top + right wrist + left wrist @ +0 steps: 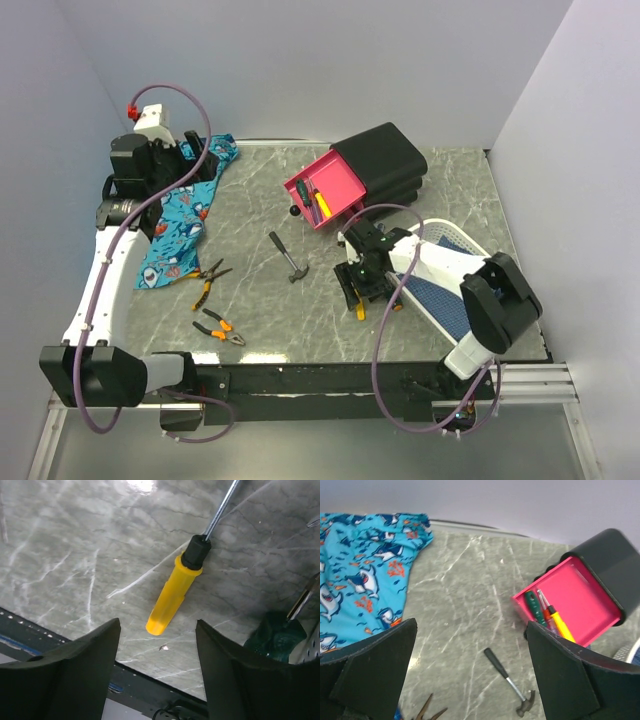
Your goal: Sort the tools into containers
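Observation:
A yellow-handled screwdriver (172, 597) lies on the marble table near its front edge. My right gripper (156, 628) hovers over the handle's butt end, open, with nothing between its fingers; it also shows from above (362, 285). A green screwdriver handle (275, 635) lies just right of it. The pink drawer (340, 180) stands pulled out of the black cabinet (390, 155) and holds green (535, 607) and yellow (561, 625) screwdrivers. A black-handled hammer (287, 257) lies mid-table. Two orange-handled pliers (208, 280) (220, 328) lie front left. My left gripper (470, 630) is open and empty, raised at the back left.
A shark-patterned blue cloth (185, 215) is spread at the back left under the left arm. A white perforated basket with a blue mat (455, 240) sits at the right beneath the right arm. The black front rail (75, 640) runs close under my right gripper.

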### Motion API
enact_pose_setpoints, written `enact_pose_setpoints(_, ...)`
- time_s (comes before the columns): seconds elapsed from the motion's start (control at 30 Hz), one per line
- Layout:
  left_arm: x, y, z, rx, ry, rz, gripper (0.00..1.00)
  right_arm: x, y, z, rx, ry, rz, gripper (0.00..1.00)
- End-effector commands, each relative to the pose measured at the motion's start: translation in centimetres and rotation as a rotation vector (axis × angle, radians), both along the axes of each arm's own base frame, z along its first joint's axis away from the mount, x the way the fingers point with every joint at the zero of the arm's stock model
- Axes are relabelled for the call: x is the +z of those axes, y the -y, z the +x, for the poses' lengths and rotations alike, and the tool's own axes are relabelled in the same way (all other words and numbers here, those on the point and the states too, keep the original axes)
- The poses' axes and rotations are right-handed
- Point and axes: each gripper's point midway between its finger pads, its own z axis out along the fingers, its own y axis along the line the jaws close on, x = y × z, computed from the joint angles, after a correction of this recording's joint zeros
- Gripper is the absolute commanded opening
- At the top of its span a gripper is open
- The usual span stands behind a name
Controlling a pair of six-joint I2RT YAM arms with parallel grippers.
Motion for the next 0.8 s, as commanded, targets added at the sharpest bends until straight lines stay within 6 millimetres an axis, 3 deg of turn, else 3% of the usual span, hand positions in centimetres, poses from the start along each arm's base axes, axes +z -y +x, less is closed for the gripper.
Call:
enact_pose_setpoints(0.0, 1.5, -0.5, -0.6, 0.007, 0.059, 0.032, 0.96, -1.1, 0.1, 0.3, -0.049, -0.026, -0.036, 0.60)
enact_pose_setpoints(0.07, 1.2, -0.4, -0.8, 0.002, 0.055, 0.026, 0.96, -1.3, 0.0, 0.6, -0.047, -0.026, -0.044, 0.51)
enact_pose_setpoints(0.27, 0.6, 0.1, -1.2, -0.010, 0.060, -0.017, 0.96, -2.6, -0.4, 1.6, -0.010, 0.012, -0.086, 0.43)
enact_pose_setpoints(0.37, 1.0, 0.5, -1.4, -0.021, 0.065, -0.045, 0.96, -2.8, -0.6, 1.3, 0.024, 0.016, -0.101, 0.25)
enact_pose_setpoints(0.43, 1.2, 0.7, -1.5, -0.029, 0.067, -0.050, 0.97, -1.0, -1.4, 1.9, 0.050, 0.053, -0.072, 0.09)
enact_pose_setpoints(0.5, 1.6, 0.7, -1.4, -0.027, 0.079, -0.046, 0.96, 1.8, -2.3, 2.8, 0.097, 0.121, -0.013, 0.00)
enact_pose_setpoints(0.63, 1.9, 0.0, -0.3, 0.022, 0.085, -0.062, 0.96, 6.1, -3.1, 2.9, 0.221, 0.233, 0.094, 0.00)
enact_pose_setpoints(0.7, 2.3, 0.3, 0.7, 0.015, 0.089, -0.085, 0.96, 8.0, -3.5, 1.9, 0.341, 0.268, 0.163, 0.00)
enact_pose_setpoints(0.77, 2.1, 0.7, 1.6, 0.002, 0.075, -0.110, 0.97, 9.9, -4.3, 2.3, 0.400, 0.341, 0.219, 0.00)
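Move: The right hand hangs low over the yellow screwdriver, whose middle is about 2 cm ahead and 3 cm below, its shaft pointing away from the base. At that same table height, the green screwdriver lies roughly 7 cm right and 3 ahead, the blue one about 12 ahead and 4 right, and the hammer some 10 ahead and 15 left. From the left hand, the yellow screwdriver is roughly 33 cm right, 18 back and 32 below. Straight down about 2.5 cm first, the right hand closing its partly open fingers as it sinks, until they pinch the yellow handle near its butt end. It then lifts about 6.5 cm, gaining speed and drifting forward and left over the last stretch, while the wrist turns some 15 degrees counter-clockwise and the fingertips swing forward, keeping their hold. ##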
